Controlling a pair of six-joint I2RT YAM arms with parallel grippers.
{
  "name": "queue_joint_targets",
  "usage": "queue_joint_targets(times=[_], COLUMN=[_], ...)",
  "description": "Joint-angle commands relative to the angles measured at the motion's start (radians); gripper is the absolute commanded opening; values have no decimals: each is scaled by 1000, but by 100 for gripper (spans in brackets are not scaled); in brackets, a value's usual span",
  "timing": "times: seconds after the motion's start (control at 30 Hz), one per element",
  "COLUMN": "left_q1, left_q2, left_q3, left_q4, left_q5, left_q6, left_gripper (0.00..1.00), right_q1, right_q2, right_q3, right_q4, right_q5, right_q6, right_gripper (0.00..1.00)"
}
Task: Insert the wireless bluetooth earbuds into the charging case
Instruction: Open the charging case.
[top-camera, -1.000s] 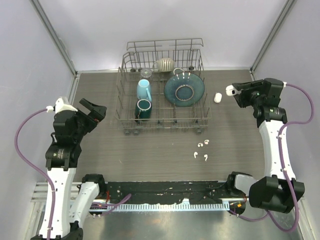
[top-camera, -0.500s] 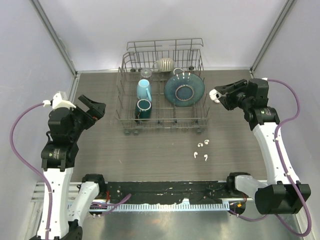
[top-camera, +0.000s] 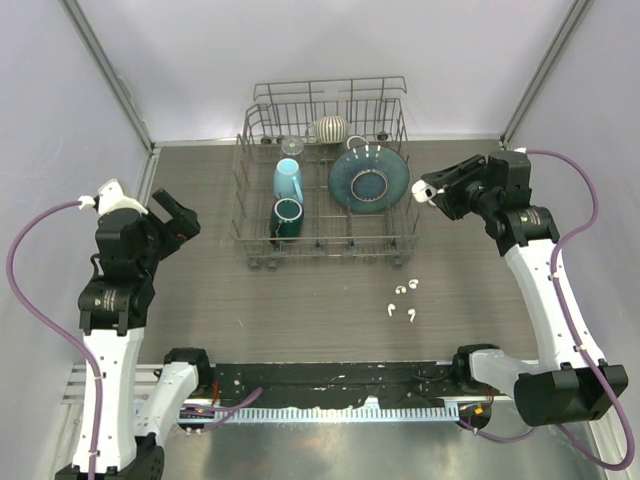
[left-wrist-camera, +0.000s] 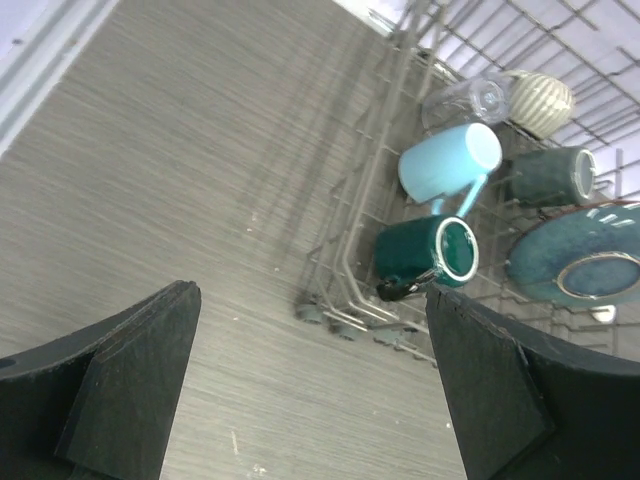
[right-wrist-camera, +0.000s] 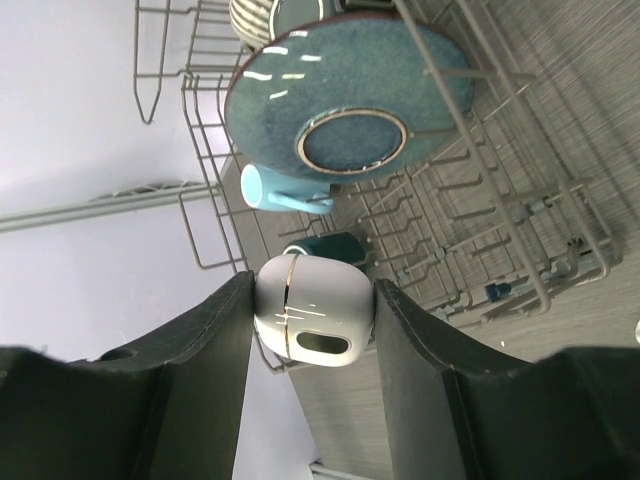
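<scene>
Several tiny white earbuds (top-camera: 399, 290) lie loose on the table in front of the rack's right corner, in the top view only. My right gripper (top-camera: 436, 190) hangs above the table by the rack's right side, shut on a white pebble-shaped charging case (right-wrist-camera: 315, 305) that has a thin gold seam and sits closed between the two fingers (right-wrist-camera: 215, 340). The case (top-camera: 424, 189) shows as a white blob at the fingertips from above. My left gripper (top-camera: 180, 215) is open and empty at the far left, well away from the earbuds. From its own wrist camera, the left gripper (left-wrist-camera: 315, 390) has table and the rack's near corner between its fingers.
A wire dish rack (top-camera: 250, 240) stands at the back centre. It holds a light blue cup (top-camera: 288, 180), a dark green cup (top-camera: 286, 217), a blue plate (top-camera: 368, 180), a striped bowl (top-camera: 330, 128) and a clear glass (top-camera: 291, 147). Grey walls close in both sides.
My right arm has swung left toward the rack's right side, carrying the white case. My left arm has drifted slightly left, still open.
</scene>
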Motion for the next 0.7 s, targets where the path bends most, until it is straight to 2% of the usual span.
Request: queue_joint_targets(times=[0.0,0.1,0.13,0.17,0.2,0.33,0.43,0.53,0.6,0.63,0.67], left_q1=[-1,-1,-1,-1,-1,-9,-81,-230,-369,-456,-495], left_q2=[-69,-149,-166,-182,-198,-157,-137,-105,-77,-43,-29], left_q3=[-95,-222,-256,-287,-339,-372,-373,-370,-366,-366,-367], left_q4=[178,328,451,497,546,628,644,663,685,696,712], left_q5=[169,373,410,450,469,542,469,315,233,146,115], left_q6=[-6,-102,-136,-200,-228,-276,-252,-193,-163,-141,-132], left_gripper=[100,100,100,100,100,100,100,100,100,100,100], right_q1=[70,104,107,114,123,170,219,253,278,288,308], right_q2=[-7,-30,-39,-63,-73,-131,-169,-171,-163,-163,-165], right_q3=[28,-30,-48,-67,-108,-209,-280,-295,-296,-300,-300], right_q4=[2,46,63,98,118,218,324,359,382,396,408], right_q5=[15,-10,-21,-27,-34,-19,30,70,77,87,99], right_q6=[20,60,101,119,136,260,365,417,452,465,481], right_gripper=[1,1,1,1,1,1,1,1,1,1,1])
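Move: The charging case is pinched in the right hand's fingers, which puts it some 50 cm to the right of the empty left hand, about 8 cm farther ahead and 1 cm lower. From the left hand, the green mug is about 21 cm right, 8 ahead and 20 below. From the right hand, the plate is some 8 cm ahead, 11 left and 18 below; the earbuds lie about 18 cm back, 4 left and 29 below. The charging case, still held in the right fingers, is carried left about 8 cm above the rack, also coming back and slightly down, while that hand rolls its left side up nearly 20 degrees. The wide-open left hand sweeps right some 15 cm towards the case, turning clockwise about 30 degrees, its fingers tipping up and its left side dropping. ##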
